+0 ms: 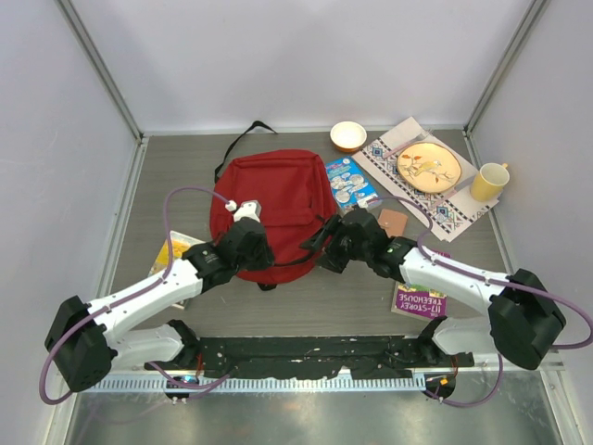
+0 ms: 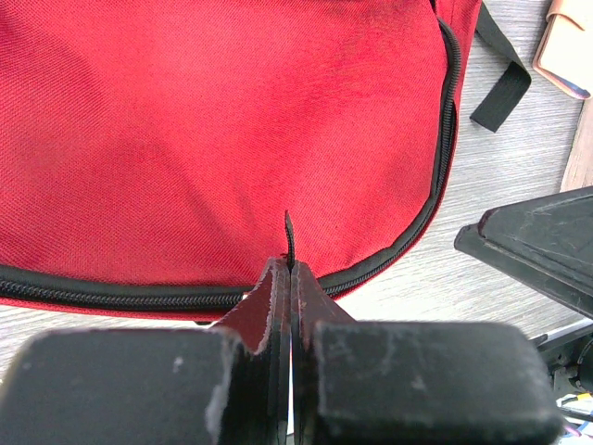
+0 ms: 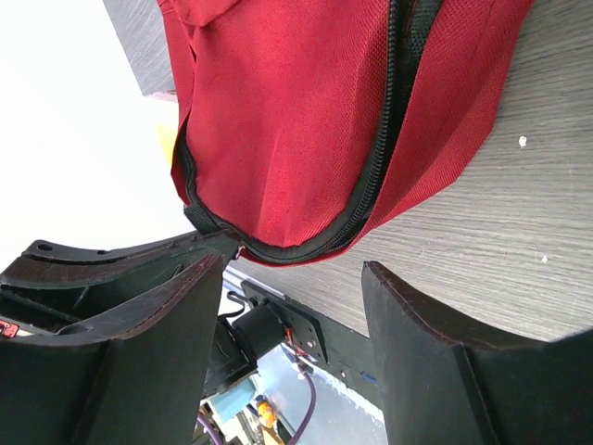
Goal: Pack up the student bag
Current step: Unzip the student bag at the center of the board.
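Observation:
The student bag (image 1: 273,190), a red backpack with black straps, lies flat in the middle of the table. In the left wrist view its dark zipper (image 2: 111,297) runs along the near edge of the red fabric (image 2: 232,120). My left gripper (image 2: 291,269) is shut at that edge on a thin black zipper pull (image 2: 289,236), which sticks up between the fingers. From above, the left gripper (image 1: 262,261) sits at the bag's near rim. My right gripper (image 1: 324,248) stands open beside the bag's near right corner. Its fingers (image 3: 292,269) frame the zipper (image 3: 371,176) without touching it.
A blue booklet (image 1: 350,182) lies against the bag's right side, with a small brown notebook (image 1: 393,222) beyond it. Behind are an orange bowl (image 1: 348,136), a plate (image 1: 428,167) on a placemat and a yellow mug (image 1: 489,181). A purple book (image 1: 419,298) lies under the right arm and a yellow book (image 1: 174,250) under the left.

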`<state>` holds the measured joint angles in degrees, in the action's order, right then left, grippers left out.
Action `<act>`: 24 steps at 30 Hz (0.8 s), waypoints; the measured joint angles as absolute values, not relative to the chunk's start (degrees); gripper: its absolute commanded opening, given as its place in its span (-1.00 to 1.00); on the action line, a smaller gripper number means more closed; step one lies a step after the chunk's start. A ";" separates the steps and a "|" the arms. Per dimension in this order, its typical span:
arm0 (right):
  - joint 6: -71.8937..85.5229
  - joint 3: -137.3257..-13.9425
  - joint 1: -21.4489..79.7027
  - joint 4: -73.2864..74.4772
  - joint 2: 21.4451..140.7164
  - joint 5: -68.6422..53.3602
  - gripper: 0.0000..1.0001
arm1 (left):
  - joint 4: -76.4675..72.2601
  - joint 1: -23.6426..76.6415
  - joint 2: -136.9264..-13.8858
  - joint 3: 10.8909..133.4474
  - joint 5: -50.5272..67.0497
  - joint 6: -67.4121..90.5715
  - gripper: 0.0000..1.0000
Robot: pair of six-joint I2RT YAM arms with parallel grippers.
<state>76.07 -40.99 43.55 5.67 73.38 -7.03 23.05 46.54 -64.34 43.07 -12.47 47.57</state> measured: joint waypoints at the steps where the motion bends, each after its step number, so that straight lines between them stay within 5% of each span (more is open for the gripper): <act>1: 76.07 -41.06 43.59 5.91 73.12 -6.90 0.34 | 23.07 46.54 -64.34 43.07 -12.49 47.57 -1.00; 17: 84.18 -41.39 45.65 1.48 83.02 -7.99 0.26 | 24.12 46.54 -62.92 43.07 -13.06 47.53 -1.00; 20: 84.51 -42.83 45.63 0.21 85.54 -7.92 -0.30 | 24.34 46.54 -62.24 43.07 -13.10 47.35 -1.00; 21: 84.68 -43.48 45.63 -0.30 86.32 -7.94 -0.68 | 24.40 46.54 -62.11 43.07 -13.21 47.31 -1.00; 24: 84.16 -44.49 45.19 -1.56 87.24 -7.73 -0.98 | 24.77 46.54 -61.84 43.07 -13.58 47.09 -1.00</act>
<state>84.16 -44.49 45.19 -1.56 87.24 -7.73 24.77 46.54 -61.84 43.07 -13.58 47.09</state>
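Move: The right hand's target, the bag's zipper edge on its near right side, lies about 4 cm to its left, 1 cm farther out and 4 cm below. From that hand the blue book is some 17 cm ahead and 9 cm to the right, the brown wallet about 6 cm ahead and 18 cm to the right, both roughly 9 cm down. From the left hand, already shut on the zipper, the target is about 6 cm right, 1 cm ahead, nearly level. Down and to the left, about 4 cm each way, the open right hand sinks onto the bag's zipper edge, easing back slightly at first and then pushing forward some 2 cm. Its fingers tip down about 10 degrees and close late, pinching the zipper edge. The left hand keeps its shut grip, rising only about a centimetre at the end. ##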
